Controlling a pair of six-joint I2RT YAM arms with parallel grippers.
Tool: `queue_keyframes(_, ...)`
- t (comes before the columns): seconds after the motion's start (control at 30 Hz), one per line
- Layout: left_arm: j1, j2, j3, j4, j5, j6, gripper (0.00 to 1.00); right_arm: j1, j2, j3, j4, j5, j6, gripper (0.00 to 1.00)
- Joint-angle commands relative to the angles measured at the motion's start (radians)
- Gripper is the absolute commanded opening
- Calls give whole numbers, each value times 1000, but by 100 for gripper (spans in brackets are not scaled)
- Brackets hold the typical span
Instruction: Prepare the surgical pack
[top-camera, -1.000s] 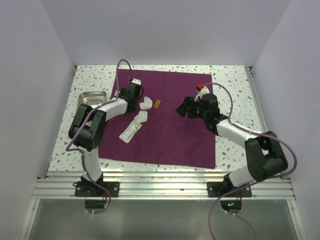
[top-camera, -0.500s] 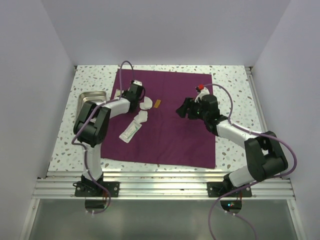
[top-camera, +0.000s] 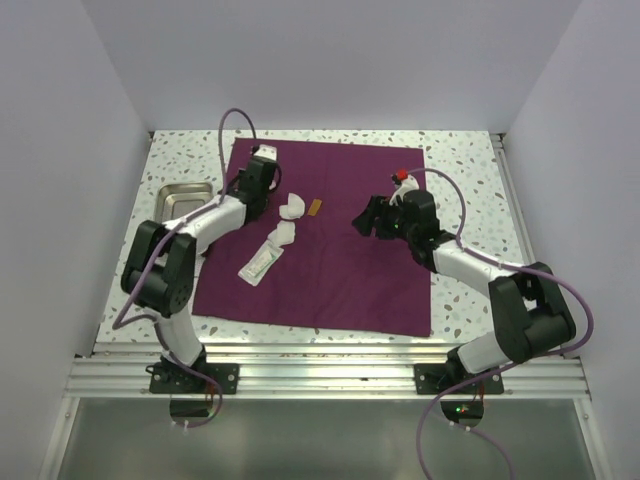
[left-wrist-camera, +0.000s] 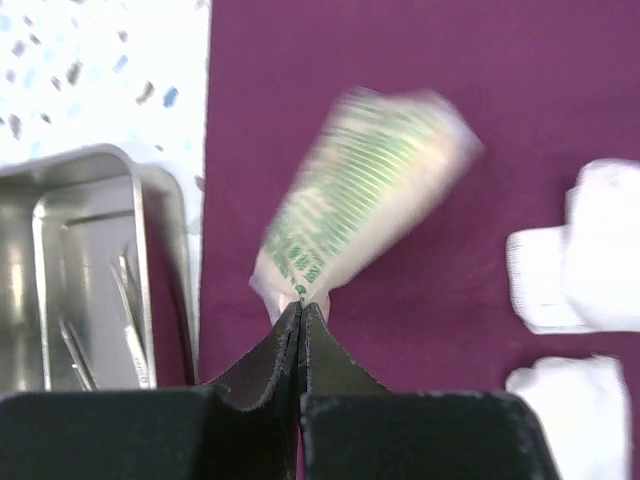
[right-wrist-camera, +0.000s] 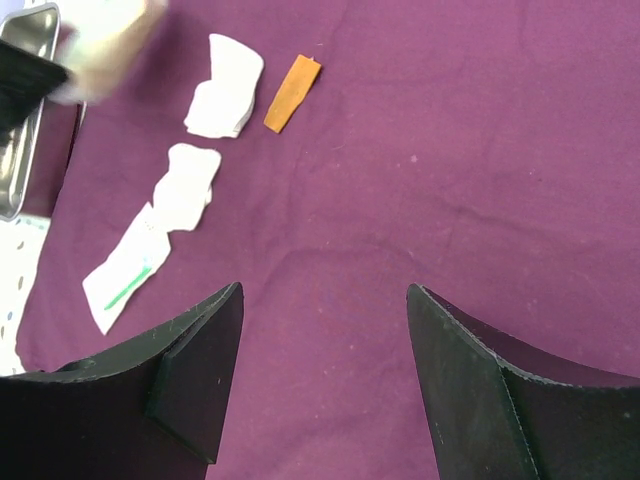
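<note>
The plum-purple cloth (top-camera: 340, 260) of the surgical pack lies spread flat on the table. My left gripper (left-wrist-camera: 301, 308) is shut on the corner of a green-printed packet (left-wrist-camera: 365, 190), which hangs blurred above the cloth's left edge. In the top view the left gripper (top-camera: 258, 180) is near the cloth's back left. The small steel tray (top-camera: 185, 195) sits just left of the cloth, with thin metal instruments (left-wrist-camera: 125, 300) inside. My right gripper (right-wrist-camera: 324, 287) stands open over bare cloth (right-wrist-camera: 450, 150), with nothing between its fingers.
Two white gauze pieces (top-camera: 292, 207) (top-camera: 283, 232), an orange strip (top-camera: 315, 207) and a long white packet (top-camera: 260, 262) lie on the cloth's left half. White walls close in the speckled table (top-camera: 460, 170) on three sides.
The left gripper has shut on the green-printed packet. Its arm has swung, with the elbow going left and the wrist a little toward the back. The right arm has not moved.
</note>
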Motion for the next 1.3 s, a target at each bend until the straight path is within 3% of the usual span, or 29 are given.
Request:
queue_keyframes(0.0, -2, -171, -15, 19, 52, -41, 0, 4, -6, -14, 52, -3, -9, 70)
queue_keyframes(0.33, 71, -344, -38, -194, 8, -146, 0, 4, 2, -25, 64, -17, -8, 69)
queue_keyframes(0.57, 264, -487, -146, -179, 94, -206, 0, 5, 12, -29, 84, -33, 2, 69)
queue_keyframes(0.77, 332, -489, -158, -226, -63, -359, 0, 5, 5, -32, 83, -32, 0, 68)
queue_keyframes(0.97, 441, -481, -239, -138, 0, -468, 0, 5, 5, -34, 83, -30, -3, 68)
queue_keyframes(1.27, 470, -398, -261, -2, 77, -508, 0, 5, 6, -37, 83, -27, -4, 68)
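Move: The metal tray is the goal for the bag pinched in the left gripper: its middle is about 18 cm left of that hand, 2 cm back and 5 cm below. To the hand's right on the cloth are two gauze pads, the upper some 14 cm right and 2 cm ahead, the lower 11 cm right and 6 cm back. The long packet is about 5 cm right and 14 cm back. From the idle right hand the tray lies roughly 50 cm left, 5 cm ahead. Lift the left gripper about 10 cm with the bag still pinched by its near end, then carry it left about 18 cm and somewhat back, off the cloth and over the tray. Turn the wrist some 40 degrees counter-clockwise on the way, keep the fingers shut, and sink about 5 cm over the tray near the end. ##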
